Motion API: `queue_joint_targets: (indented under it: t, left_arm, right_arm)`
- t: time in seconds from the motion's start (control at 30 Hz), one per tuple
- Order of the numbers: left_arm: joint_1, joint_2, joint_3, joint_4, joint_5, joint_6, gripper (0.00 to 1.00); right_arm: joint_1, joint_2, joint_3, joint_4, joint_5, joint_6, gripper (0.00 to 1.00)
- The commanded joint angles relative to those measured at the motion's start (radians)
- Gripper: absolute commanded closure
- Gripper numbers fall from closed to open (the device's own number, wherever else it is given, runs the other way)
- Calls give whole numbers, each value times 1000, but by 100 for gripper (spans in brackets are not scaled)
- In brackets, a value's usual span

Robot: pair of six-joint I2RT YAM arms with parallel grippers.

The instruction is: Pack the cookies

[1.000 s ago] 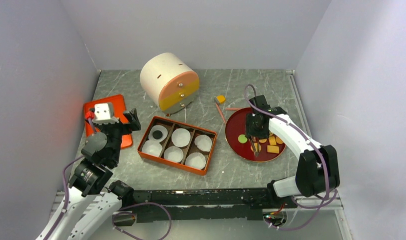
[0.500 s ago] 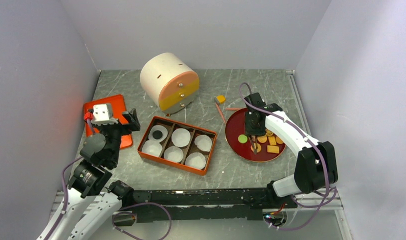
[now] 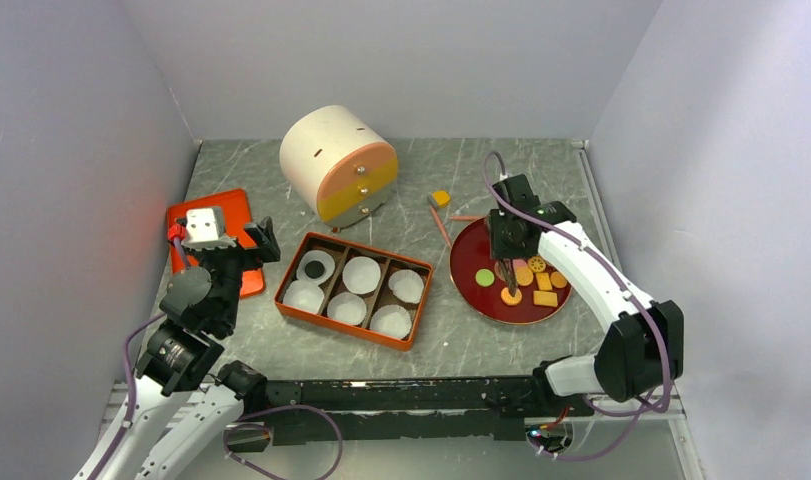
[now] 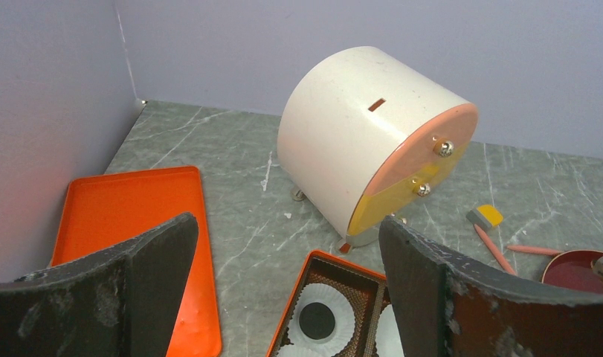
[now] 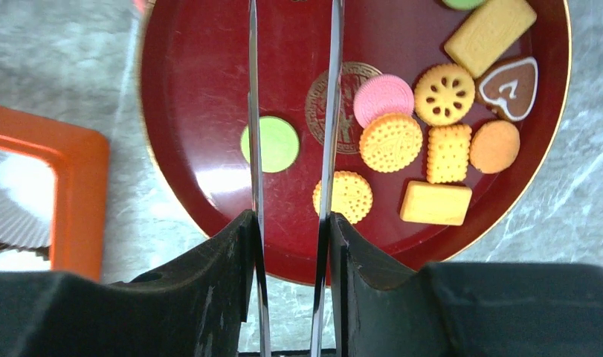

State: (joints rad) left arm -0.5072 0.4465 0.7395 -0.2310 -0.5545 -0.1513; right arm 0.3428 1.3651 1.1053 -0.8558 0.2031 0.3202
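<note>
The cookies lie on a dark red plate [image 3: 555, 306] [image 5: 209, 82]: a green round one [image 3: 485, 277] [image 5: 271, 143], a pink one [image 5: 383, 99], orange rounds [image 5: 343, 195] and yellow squares [image 5: 436, 202]. One black cookie [image 3: 313, 268] [image 4: 317, 320] sits in a paper cup in the orange box [image 3: 296, 265]. My right gripper [image 3: 508, 245] [image 5: 291, 223] is shut on thin metal tongs [image 5: 330, 111], which point down over the plate, their tips beside a round orange cookie [image 3: 510, 296]. Nothing shows between the blades. My left gripper [image 3: 226, 250] [image 4: 283, 230] hangs open left of the box.
An orange lid [image 3: 234, 215] [image 4: 127, 216] lies at the left. A white drum-shaped drawer chest [image 3: 336, 160] [image 4: 365, 141] stands behind the box. A yellow-tipped tool [image 3: 440, 199] and pink sticks [image 3: 441, 228] lie behind the plate. White paper cups [image 3: 362, 274] fill the box.
My right gripper has squeezed the tongs narrower and drawn back a little over the plate, uncovering more cookies. The left arm has not moved.
</note>
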Motion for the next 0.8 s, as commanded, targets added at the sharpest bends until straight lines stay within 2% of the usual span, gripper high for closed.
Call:
queue_joint_targets:
  t: [0.0,0.43,0.77]
  left_arm:
    - [4,0,-3,16,-3,-8,4]
    - [6,14,-3,16,-10,-5,4]
    - [6,16,-3,16,-7,-5,4]
  right_arm:
    - [42,-62,86,21,-19,-39,66]
    - [249,-25,207,107,-123,-62,66]
    - [431,81,269,157,-190,-55,66]
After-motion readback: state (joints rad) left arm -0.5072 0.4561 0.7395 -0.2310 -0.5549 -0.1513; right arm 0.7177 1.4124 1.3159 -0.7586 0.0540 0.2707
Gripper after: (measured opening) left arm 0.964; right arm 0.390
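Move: The right hand holds the tongs over the plate, a dark cookie seemingly in their tips. From it, the cup tray's middle lies about 35 cm left, 4 cm back and 11 cm down; the filled cup is some 42 cm left, level with it. The green cookie lies 6 cm left and 5 cm back, the yellow brush 16 cm left and 12 cm ahead. From the left hand, the tray is about 21 cm right, straight below. Still gripping the tongs, the right hand swings about 16 cm left towards the tray, rising some 7 cm. ##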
